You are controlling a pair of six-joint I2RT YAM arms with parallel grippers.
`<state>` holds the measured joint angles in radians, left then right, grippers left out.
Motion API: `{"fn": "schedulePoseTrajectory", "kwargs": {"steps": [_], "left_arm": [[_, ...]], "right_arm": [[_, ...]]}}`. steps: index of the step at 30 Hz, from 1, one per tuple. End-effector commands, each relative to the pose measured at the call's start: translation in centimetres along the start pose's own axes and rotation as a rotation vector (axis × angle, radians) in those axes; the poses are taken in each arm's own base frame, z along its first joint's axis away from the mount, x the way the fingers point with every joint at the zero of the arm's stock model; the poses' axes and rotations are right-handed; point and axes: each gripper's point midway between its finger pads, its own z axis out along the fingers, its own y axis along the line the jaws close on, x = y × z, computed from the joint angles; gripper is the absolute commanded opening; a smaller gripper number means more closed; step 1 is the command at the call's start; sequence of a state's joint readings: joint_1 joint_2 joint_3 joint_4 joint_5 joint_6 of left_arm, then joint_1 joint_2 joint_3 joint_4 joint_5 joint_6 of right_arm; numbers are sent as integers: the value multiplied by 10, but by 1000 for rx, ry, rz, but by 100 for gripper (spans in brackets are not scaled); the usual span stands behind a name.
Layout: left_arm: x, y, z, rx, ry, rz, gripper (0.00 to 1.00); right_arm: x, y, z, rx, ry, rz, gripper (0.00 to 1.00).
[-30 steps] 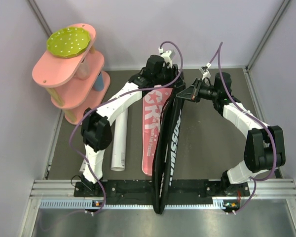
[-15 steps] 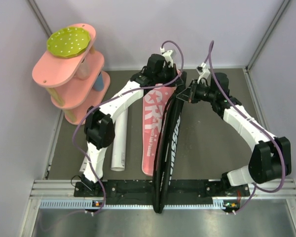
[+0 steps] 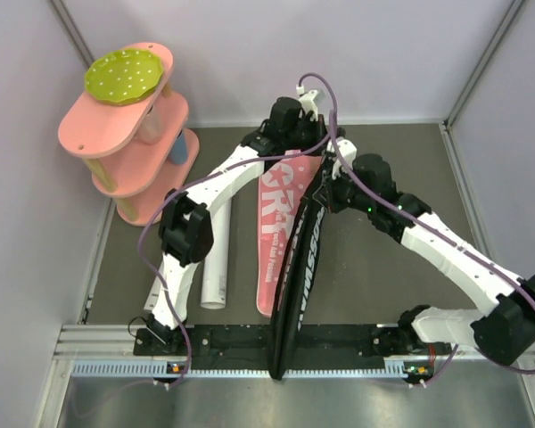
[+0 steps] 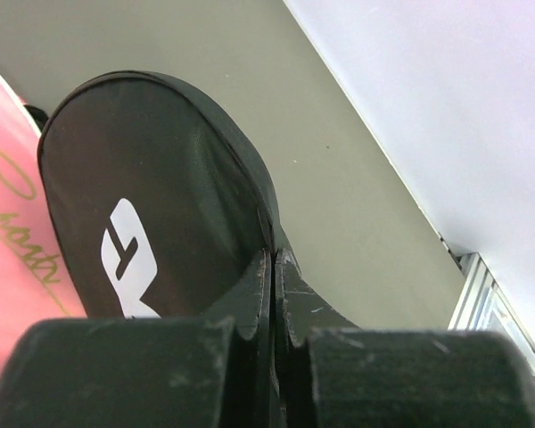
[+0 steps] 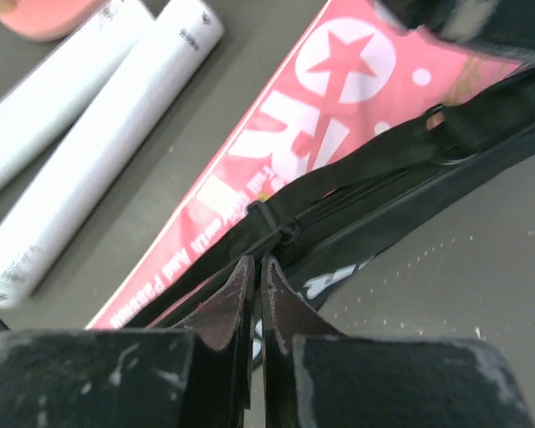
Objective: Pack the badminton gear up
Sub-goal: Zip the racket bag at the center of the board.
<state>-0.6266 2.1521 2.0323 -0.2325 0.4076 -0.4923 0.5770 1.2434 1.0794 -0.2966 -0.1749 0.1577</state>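
The racket-shaped bag lies open in the middle of the table. Its pink "SPORT" side [image 3: 272, 236] rests flat, while its black "CROSSWAY" side [image 3: 301, 259] stands up on edge. At the flap's far, rounded end [image 4: 160, 187], my left gripper [image 3: 314, 150] [image 4: 274, 267] is shut on the black rim. Partway down the raised edge, my right gripper [image 3: 325, 192] [image 5: 257, 267] is shut at the zipper slider [image 5: 281, 227], with the pull seemingly pinched between its fingers. Two long white tubes [image 3: 216, 259] [image 5: 98, 143] [image 5: 36, 102] lie left of the bag.
A pink tiered shelf [image 3: 129, 134] carrying a green dotted disc [image 3: 125, 73] stands at the back left by the wall. Purple walls close in the table on three sides. The metal rail [image 3: 89, 343] with the arm bases runs along the near edge.
My left gripper has closed on the black flap's far end. The right arm has slid down the raised edge toward the near side, and the flap has leaned slightly left.
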Motion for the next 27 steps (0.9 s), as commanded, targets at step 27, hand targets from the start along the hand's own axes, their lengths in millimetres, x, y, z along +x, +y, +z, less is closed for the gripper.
{"fn": "schedulePoseTrajectory", "kwargs": {"steps": [27], "left_arm": [[-51,1,15,41,-150,76,39]], "right_arm": [[157,251,-112,-666,134,-245,0]]}}
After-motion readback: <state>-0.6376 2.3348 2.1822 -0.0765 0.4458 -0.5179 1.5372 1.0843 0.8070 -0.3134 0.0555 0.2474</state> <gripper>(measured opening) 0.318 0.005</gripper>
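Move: At the right fingers, the zip pull of the black racket bag is already pinched; the bag's near end, to which the zip runs, lies about 41 cm back, 9 cm left and some 10 cm lower. The pink bag's middle is roughly 7 cm back and 8 cm left of the right hand, the nearest white tube about 11 back and 25 left, both some 18 cm below. From the left hand, gripping the rim, that near end lies about 54 cm back, 14 left and 12 lower. Drawing the pinched zip pull along the black bag's edge, the right hand sweeps back towards the near end, about 30 cm in all, drifting left and sinking while it turns some 40 degrees counter-clockwise; it then stops going back and rises slightly, still gripping. The left hand keeps the far rim pinched, easing right and then forward about 5 cm, and its fingers begin to part at the very end. ##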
